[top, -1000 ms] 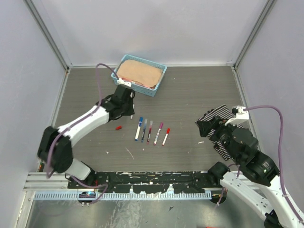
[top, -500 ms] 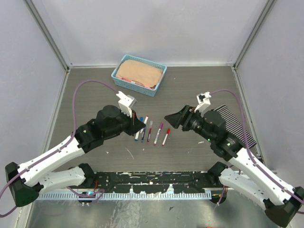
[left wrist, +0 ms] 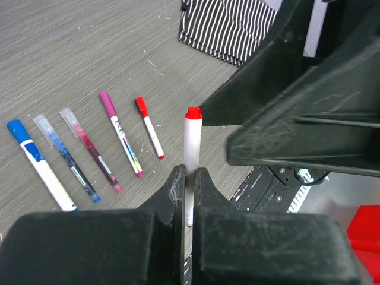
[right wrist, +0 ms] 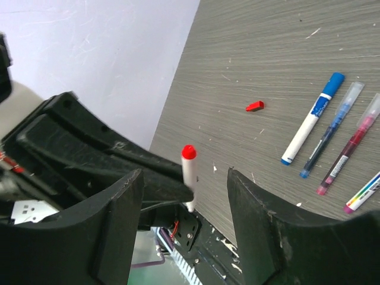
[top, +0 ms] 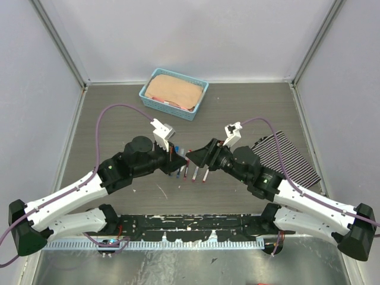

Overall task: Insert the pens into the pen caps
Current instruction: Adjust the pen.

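My left gripper [left wrist: 189, 177] is shut on a white pen with a red tip [left wrist: 192, 139] and holds it roughly level above the table. My right gripper [right wrist: 185, 173] is open, one finger [right wrist: 116, 228] on each side of that pen [right wrist: 189, 172] without touching it. In the top view the two grippers [top: 177, 155] [top: 195, 155] meet nose to nose over the row of pens [top: 205, 174]. Several capped pens lie side by side: blue [left wrist: 37, 163], dark blue [left wrist: 66, 157], maroon [left wrist: 90, 149], magenta [left wrist: 122, 135], red [left wrist: 149, 127]. A loose red pen cap [right wrist: 255, 105] lies on the table.
A blue basket [top: 196, 104] with a tan pad stands at the back middle. A black-and-white striped cloth [top: 288, 155] lies at the right, behind my right arm. Grey walls close off three sides.
Both arms swung in toward the middle. My left gripper carried the pen from near the basket to above the pen row, and my right gripper came around it with its jaws narrowing a little.
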Robot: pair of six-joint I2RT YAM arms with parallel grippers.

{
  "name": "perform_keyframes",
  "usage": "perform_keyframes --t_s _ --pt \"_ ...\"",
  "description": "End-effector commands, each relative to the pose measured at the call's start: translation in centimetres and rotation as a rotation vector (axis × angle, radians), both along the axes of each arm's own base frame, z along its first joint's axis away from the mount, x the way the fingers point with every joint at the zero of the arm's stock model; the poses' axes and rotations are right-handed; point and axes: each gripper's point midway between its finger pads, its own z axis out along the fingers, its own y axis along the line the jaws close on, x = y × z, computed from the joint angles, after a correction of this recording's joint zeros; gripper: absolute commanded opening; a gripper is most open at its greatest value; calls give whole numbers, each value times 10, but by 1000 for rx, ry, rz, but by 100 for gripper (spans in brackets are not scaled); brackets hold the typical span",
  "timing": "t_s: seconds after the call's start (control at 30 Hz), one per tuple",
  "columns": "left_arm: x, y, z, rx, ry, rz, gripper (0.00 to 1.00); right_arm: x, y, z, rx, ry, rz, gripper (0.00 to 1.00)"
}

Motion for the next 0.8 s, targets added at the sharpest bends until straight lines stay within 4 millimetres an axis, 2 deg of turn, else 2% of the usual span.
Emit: perform_keyframes --t_s 0.0,0.2,0.53,0.67,0.77 --pt "-2 -8 12 -46 -32 -34 0 12 2 37 106 -58 -57 62" --pt "-6 -9 12 -54 -36 -54 0 15 1 39 101 -65 -77 52" --pt "-9 -13 12 -51 -37 -72 0 17 9 39 97 -72 -55 36" --pt "-9 -12 12 -50 -42 -69 0 17 12 37 93 -73 -45 26" --pt "-8 -11 13 -50 -48 -62 3 17 11 36 89 -76 -46 12"
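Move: The white pen stands upright, red end up, in the left fingers, its middle about 1 cm above that hand. From the right hand it is some 3 cm ahead, 2 cm to the left and 2 cm lower. On the table, about 24 cm below the right hand, lie the magenta-capped pen, roughly 8 cm ahead and 2 cm to the right, and the red-capped pen, 6 cm ahead and 5 cm to the right. Right hand eases about 1.5 cm forward, closing most of its gap around the red end of the left-held pen. ##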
